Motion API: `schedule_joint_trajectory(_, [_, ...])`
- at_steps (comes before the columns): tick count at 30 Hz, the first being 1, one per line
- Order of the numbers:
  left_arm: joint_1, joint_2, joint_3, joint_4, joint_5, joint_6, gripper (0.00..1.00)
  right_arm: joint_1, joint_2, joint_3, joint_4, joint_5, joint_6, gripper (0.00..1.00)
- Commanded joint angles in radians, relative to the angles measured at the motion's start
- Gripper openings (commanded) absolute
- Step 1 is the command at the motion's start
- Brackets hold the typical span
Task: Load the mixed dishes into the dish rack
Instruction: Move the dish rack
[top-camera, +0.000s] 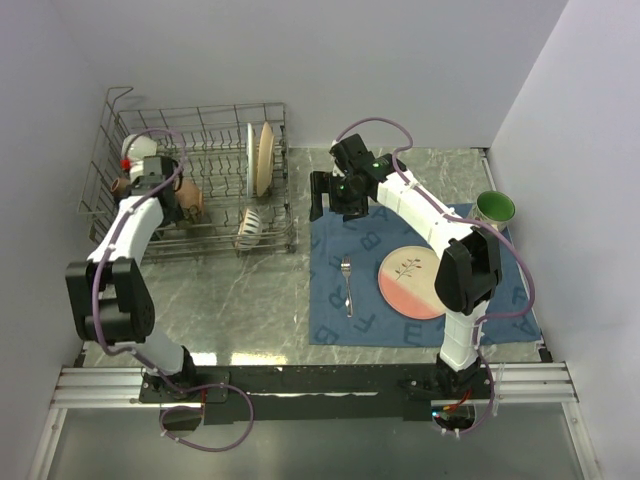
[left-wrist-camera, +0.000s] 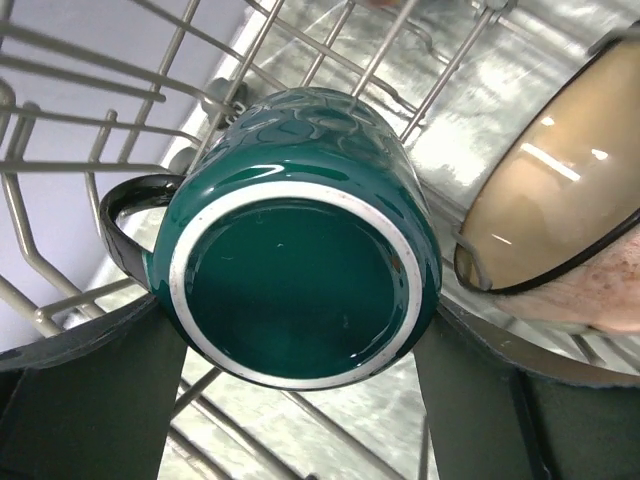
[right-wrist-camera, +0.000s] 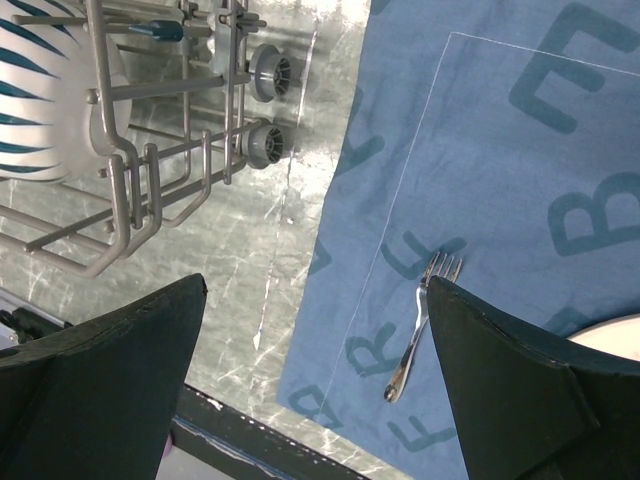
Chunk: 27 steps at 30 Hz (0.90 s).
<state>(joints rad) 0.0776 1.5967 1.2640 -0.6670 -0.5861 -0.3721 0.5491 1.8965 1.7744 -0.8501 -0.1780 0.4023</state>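
Observation:
The grey wire dish rack (top-camera: 110, 130) stands at the far left. My left gripper (top-camera: 165, 195) is inside it, shut on a dark green mug (left-wrist-camera: 300, 270) whose base faces the wrist camera, handle to the left, with rack wires (left-wrist-camera: 60, 160) around it. A brown-rimmed bowl (left-wrist-camera: 540, 210) lies just to the mug's right. My right gripper (top-camera: 335, 195) hangs open and empty over the far left corner of the blue placemat (top-camera: 480, 310). Below it, in the right wrist view, lies the metal fork (right-wrist-camera: 420, 330), which also shows from above (top-camera: 347, 283). A pink-and-cream plate (top-camera: 412, 281) lies on the mat.
Upright tan and white plates (top-camera: 262, 158) and a striped bowl (top-camera: 250, 225) stand in the rack's right side; the bowl (right-wrist-camera: 40, 100) and the rack's corner (right-wrist-camera: 150, 170) show in the right wrist view. A green cup (top-camera: 495, 208) sits at the mat's far right corner.

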Motion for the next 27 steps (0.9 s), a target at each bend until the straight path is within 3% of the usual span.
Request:
schedule_joint_trajectory(1, [0.112,-0.098,-0.028,0.012,-0.045,-0.008,0.52,-0.008,-0.028,0.019,0.002,-0.006,-0.006,1.0])
schedule_joint_trajectory(7, [0.221,-0.11,-0.093,0.058,0.124,-0.06,0.59,-0.006,-0.034,0.017,-0.007,-0.002,-0.01,1.0])
schedule_joint_trajectory(11, [0.297,-0.107,-0.1,0.078,0.219,-0.096,0.56,-0.008,-0.051,-0.01,0.005,-0.003,-0.005,1.0])
schedule_joint_trajectory(16, [0.393,-0.077,-0.095,0.102,0.392,-0.158,0.6,-0.008,-0.06,-0.03,0.009,0.002,-0.01,1.0])
schedule_joint_trajectory(24, [0.413,-0.081,-0.13,0.122,0.381,-0.203,0.66,-0.006,-0.057,-0.023,0.006,0.0,-0.016,1.0])
schedule_joint_trajectory(27, [0.424,-0.089,-0.147,0.133,0.37,-0.212,0.63,-0.008,-0.05,-0.013,0.002,-0.002,-0.019,1.0])
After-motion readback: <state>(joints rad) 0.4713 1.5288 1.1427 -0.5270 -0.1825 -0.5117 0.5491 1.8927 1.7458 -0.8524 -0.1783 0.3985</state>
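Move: The left gripper already grips the upturned green mug inside the dish rack, near its near-left corner; the rack's middle lies about 12 cm ahead and 9 cm to the right. From this hand the tan cup stands some 8 cm ahead and 9 cm right, the terracotta mug 11 cm ahead and 8 cm left, the white mug 20 cm ahead and 4 cm left. From the idle right hand, the rack's middle is roughly 40 cm left, 10 cm ahead and 10 cm lower. Keep the left gripper's hold on the green mug among the wires and haul it about 7 cm to the left, dragging the dish rack along by it. Go nearly level at first, then ease back towards the base and down a little, while the wrist turns some 30 degrees in all, its left side dipping and swinging counter-clockwise. ##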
